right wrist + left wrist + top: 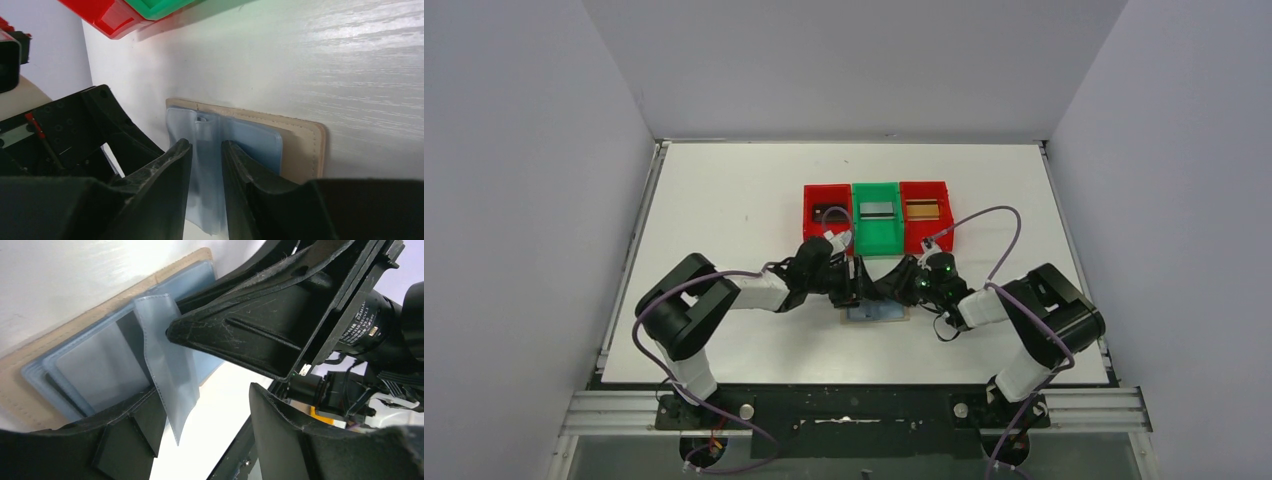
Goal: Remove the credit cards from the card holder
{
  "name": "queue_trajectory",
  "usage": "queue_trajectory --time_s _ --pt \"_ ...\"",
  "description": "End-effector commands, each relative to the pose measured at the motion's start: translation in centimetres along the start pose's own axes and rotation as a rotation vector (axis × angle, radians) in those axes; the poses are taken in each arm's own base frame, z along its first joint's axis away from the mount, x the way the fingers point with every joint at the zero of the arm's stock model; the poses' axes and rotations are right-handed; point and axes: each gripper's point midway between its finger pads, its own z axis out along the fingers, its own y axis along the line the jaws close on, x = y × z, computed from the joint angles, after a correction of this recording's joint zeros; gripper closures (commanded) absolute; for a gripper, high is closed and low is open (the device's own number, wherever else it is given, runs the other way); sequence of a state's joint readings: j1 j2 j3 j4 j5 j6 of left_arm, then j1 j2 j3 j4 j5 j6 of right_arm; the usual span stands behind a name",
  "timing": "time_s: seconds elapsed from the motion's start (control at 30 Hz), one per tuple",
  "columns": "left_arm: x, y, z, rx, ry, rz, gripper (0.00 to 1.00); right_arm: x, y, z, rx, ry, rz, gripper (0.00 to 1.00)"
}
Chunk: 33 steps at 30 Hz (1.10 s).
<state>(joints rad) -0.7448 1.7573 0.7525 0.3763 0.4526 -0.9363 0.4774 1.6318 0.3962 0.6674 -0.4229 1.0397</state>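
The beige card holder (874, 313) lies open on the table, its light blue lining up (30, 385) (300, 150). A clear inner sleeve (165, 365) (205, 200) stands up from it. My right gripper (206, 150) (896, 285) straddles that sleeve, open by a narrow gap and not pinching it. To the sleeve's left, my left gripper (200, 425) (856, 285) stands wide open, the sleeve's lower edge between its fingers. Credit cards lie in the bins: a dark one (833, 213), a silver-grey one (877, 210), a gold-brown one (922, 210). I see a silver-grey card in the holder.
Three bins stand in a row just behind the grippers: red (812, 222), green (876, 238), red (942, 225). Their near corners show in the right wrist view (115, 20). Both grippers crowd close together over the holder.
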Motion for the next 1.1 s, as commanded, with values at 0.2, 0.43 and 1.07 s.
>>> queue_trajectory --time_s 0.2,0.43,1.07 --pt "-0.8 -6.0 -0.6 0.277 -0.008 0.045 0.46 -3.3 2.0 -1.3 0.020 -0.094 -0.048 0.52" --pt "-1.1 -7.0 0.7 0.341 0.027 0.050 0.46 -6.2 -0.7 -5.0 0.290 -0.248 -0.070 0.43" --pt "-4.1 -2.1 -2.4 -0.124 -0.242 0.150 0.44 -9.4 2.4 -10.1 0.236 -0.412 -0.151 0.42"
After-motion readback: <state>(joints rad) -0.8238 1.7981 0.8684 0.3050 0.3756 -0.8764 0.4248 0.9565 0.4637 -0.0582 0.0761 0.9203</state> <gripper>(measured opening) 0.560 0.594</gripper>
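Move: The raised clear blue sleeve is between the right hand's fingers, its middle about 1 cm back and 1 cm below that hand. From the left hand it stands some 2 cm ahead, 2 cm to the right and 2 cm lower; the open card holder's middle is about 2 cm ahead, 3 cm right and 4 cm below. The green bin is roughly 16 cm ahead of the right hand and 1 cm left, the right red bin 16 cm ahead and 9 cm right. The right fingers spread and let go of the raised sleeve, then that hand lifts about 8 cm and draws some 10 cm to the right, turning clockwise, away from the card holder. The left hand, its fingers staying open, sweeps about 6 cm rightward across the sleeve, rising first and then sinking, before coming back left by about half of that, over the holder. ##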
